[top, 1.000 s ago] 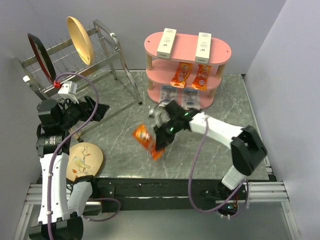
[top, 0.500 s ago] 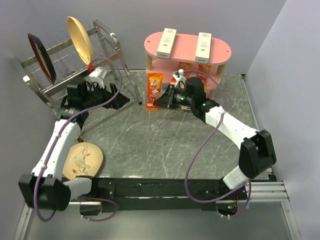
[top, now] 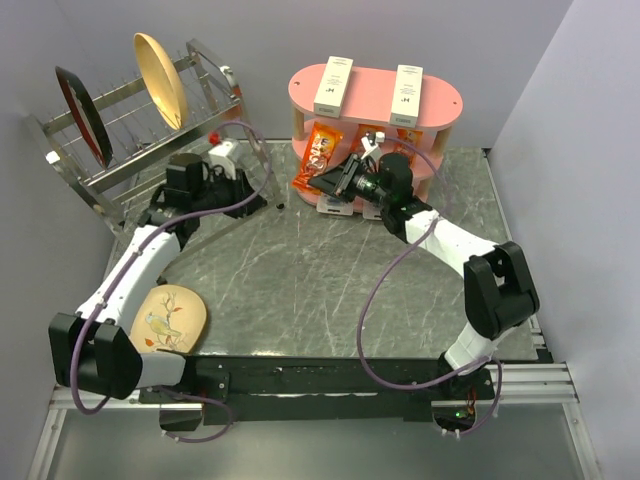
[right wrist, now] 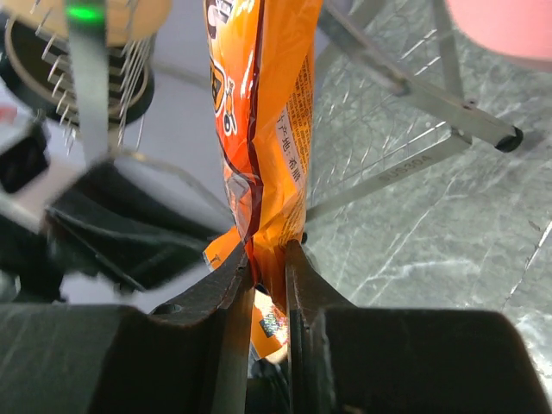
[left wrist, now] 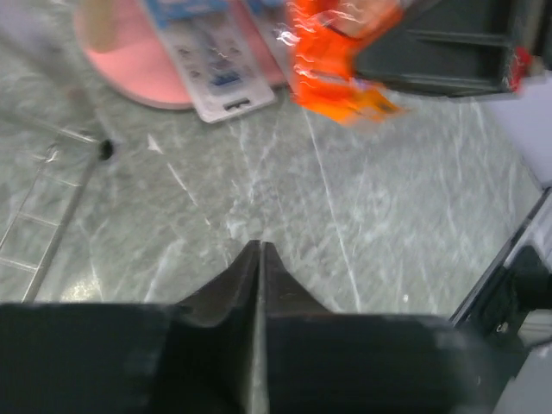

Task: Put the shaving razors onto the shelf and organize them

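Observation:
The pink shelf [top: 372, 97] stands at the back of the table. In the left wrist view a razor pack [left wrist: 211, 65] lies on the shelf's bottom board [left wrist: 142, 73], jutting over its front edge; from above it shows at the left foot [top: 334, 206]. My right gripper [top: 337, 180] [right wrist: 269, 250] is shut on an orange snack packet [top: 320, 152] [right wrist: 263, 103], held up beside the shelf's left end. My left gripper [top: 250, 195] [left wrist: 259, 246] hovers over the table left of the shelf, fingers pressed together with nothing between them.
A wire dish rack [top: 140, 120] with a yellow plate [top: 160, 80] and a dark plate [top: 75, 115] fills the back left. A decorated plate [top: 168, 320] lies front left. Two white boxes [top: 333, 85] stand on the shelf top, orange packets [top: 405, 135] on the middle tier.
My left gripper has closed and its arm has swung right toward the shelf. My right gripper has carried the orange packet from mid-table up to the shelf's left end.

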You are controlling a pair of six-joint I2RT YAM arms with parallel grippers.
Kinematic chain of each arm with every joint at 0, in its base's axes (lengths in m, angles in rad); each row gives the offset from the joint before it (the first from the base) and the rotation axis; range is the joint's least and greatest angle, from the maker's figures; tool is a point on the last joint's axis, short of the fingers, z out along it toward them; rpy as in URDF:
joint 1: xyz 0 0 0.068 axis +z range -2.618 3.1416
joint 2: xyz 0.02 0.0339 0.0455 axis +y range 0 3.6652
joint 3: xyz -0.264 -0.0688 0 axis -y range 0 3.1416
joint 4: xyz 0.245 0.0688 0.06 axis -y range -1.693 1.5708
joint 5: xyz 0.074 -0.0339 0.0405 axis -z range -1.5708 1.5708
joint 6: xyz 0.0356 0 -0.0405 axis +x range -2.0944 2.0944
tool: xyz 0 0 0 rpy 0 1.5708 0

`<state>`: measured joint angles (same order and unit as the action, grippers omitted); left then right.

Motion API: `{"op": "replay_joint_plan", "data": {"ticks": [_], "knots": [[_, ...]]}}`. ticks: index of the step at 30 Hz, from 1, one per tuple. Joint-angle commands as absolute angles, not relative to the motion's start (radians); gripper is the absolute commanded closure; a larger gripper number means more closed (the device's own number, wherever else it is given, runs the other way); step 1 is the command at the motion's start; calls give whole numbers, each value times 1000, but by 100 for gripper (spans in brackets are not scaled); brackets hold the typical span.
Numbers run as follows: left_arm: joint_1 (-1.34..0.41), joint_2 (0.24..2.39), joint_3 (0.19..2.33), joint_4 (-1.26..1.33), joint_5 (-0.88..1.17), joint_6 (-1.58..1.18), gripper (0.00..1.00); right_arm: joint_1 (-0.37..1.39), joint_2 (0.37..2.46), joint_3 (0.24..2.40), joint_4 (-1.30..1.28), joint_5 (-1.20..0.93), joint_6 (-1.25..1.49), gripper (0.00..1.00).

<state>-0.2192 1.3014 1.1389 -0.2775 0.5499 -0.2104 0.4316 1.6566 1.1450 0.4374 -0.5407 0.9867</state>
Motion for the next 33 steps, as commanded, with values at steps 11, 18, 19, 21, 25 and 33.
{"op": "replay_joint_plan", "data": {"ticks": [11, 18, 19, 21, 25, 33], "knots": [[-334, 1492, 1140, -8, 603, -259, 99, 437, 1666, 1216, 312, -420, 1014, 94], [-373, 1548, 1137, 124, 563, -307, 99, 434, 1692, 1221, 305, -422, 1040, 92], [-377, 1554, 1135, 149, 555, -311, 99, 433, 1695, 1227, 302, -420, 1039, 91], [-394, 1563, 1138, 161, 549, -313, 99, 433, 1707, 1249, 285, -414, 1026, 91], [-416, 1592, 1140, 179, 542, -307, 99, 430, 1729, 1284, 261, -411, 1015, 91], [-434, 1649, 1178, 224, 514, -311, 99, 426, 1750, 1310, 229, -396, 1022, 78]]}}
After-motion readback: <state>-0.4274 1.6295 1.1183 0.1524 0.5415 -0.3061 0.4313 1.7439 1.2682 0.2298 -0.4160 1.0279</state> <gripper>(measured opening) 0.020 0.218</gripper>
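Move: The right hand has an orange packet pinched by its near end; its place, the free left end of the middle shelf, lies about 10 cm ahead, 1 cm right and 5 cm below. Level with that spot in depth and height, the inner packet lies some 10 cm to the hand's right and the outer packet about 19 cm. For the empty left hand, the held packet's middle is roughly 9 cm ahead, 13 cm right and 2 cm higher. Still pinching the orange packet by its near end, the right hand eases it about 3 cm forward and 3 cm down towards the middle shelf's free left end, tipping its fingers down some 10 degrees. The left hand, finishing closing on nothing, sweeps about 10 cm right, sinking 6 cm and edging forward, in towards the packet's near end, and turns about 10 degrees clockwise. ##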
